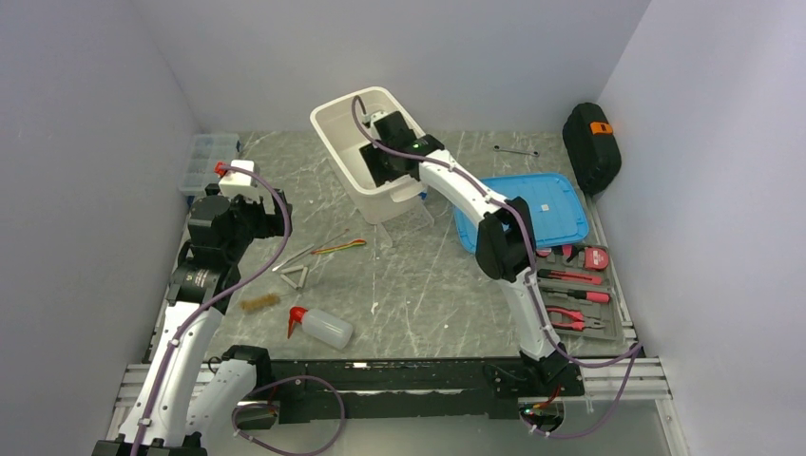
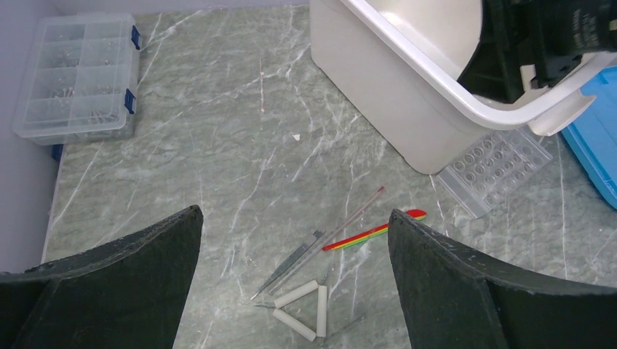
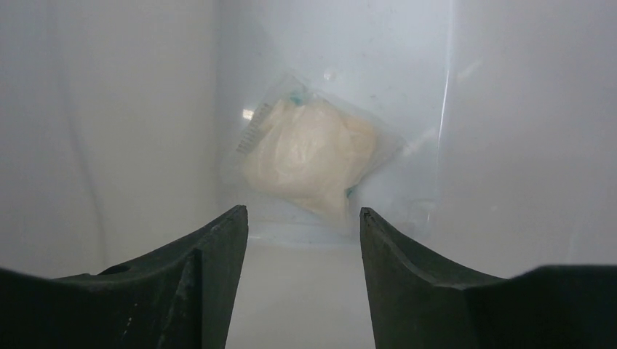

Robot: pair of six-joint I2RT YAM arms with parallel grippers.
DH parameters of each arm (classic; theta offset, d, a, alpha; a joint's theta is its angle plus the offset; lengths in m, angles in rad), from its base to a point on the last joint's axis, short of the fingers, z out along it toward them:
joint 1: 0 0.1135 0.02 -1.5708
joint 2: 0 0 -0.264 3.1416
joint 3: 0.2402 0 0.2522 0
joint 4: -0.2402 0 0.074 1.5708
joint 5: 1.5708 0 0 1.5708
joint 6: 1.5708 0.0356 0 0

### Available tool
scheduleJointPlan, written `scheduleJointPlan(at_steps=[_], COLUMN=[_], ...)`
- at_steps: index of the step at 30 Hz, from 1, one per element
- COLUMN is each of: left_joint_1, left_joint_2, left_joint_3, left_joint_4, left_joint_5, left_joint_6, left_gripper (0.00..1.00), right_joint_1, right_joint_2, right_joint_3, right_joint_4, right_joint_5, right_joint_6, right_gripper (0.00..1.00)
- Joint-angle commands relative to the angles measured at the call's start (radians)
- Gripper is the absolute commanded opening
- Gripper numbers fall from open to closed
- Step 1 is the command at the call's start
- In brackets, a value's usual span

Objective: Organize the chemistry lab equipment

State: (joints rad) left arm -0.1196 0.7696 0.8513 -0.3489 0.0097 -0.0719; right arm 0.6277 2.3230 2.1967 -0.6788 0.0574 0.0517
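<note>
My right gripper (image 3: 302, 218) is inside the tilted white bin (image 1: 335, 123), open, with nothing between its fingers. Just beyond its tips a bagged white pad (image 3: 313, 156) lies on the bin floor. My left gripper (image 2: 295, 218) hangs wide open and empty above the table, over the metal triangle (image 2: 305, 309), the tongs (image 2: 291, 262), a thin glass rod (image 2: 349, 222) and a striped stick (image 2: 378, 229). A clear tube rack (image 2: 498, 167) lies partly under the bin's edge. The squeeze bottle (image 1: 323, 326) with its red nozzle lies on its side near the front, and the wire brush (image 1: 259, 302) is to its left.
A clear compartment organizer (image 2: 76, 76) sits at the far left by the wall. A blue lid (image 1: 523, 211) lies right of the bin. The tray of red-handled tools (image 1: 575, 290) is at the right edge, a black case (image 1: 591, 147) in the back right corner.
</note>
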Motion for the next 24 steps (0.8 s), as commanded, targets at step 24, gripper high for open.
scheduleJointPlan(at_steps=[24], left_joint_1=[0.075], left_joint_2=[0.008], left_joint_3=[0.006], left_joint_4=[0.019], left_joint_5=[-0.093], left_joint_6=[0.009], left_gripper=[0.99], right_joint_1=[0.465], right_joint_2=[-0.831], right_joint_3=[-0.913], right_joint_4=[0.506], right_joint_5=[-0.015], right_joint_6=[0.008], right_gripper=[0.83])
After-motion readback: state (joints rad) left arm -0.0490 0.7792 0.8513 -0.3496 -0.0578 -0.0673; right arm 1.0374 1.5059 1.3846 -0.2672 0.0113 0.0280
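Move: The empty right hand is inside the white box, with the bag about 8 cm below it and some 3 cm ahead and 2 cm left. The spray bottle lies roughly 37 cm back, 14 cm to its left and 10 cm lower. Nearer are the rainbow spoon, 17 cm back and 11 cm left, and the white triangle, 25 cm back and 20 cm left. From the left hand the bottle is about 19 cm back, 9 cm right and 24 cm below. Heading back towards the spray bottle, the right hand leaves the box: it climbs about 20 cm, draws back over the near rim some 25 cm in all, then veers left and begins to sink. Its fingers tip up and swing counter-clockwise, opening wider on the way. The left hand drifts about 3 cm left, still wide open. ##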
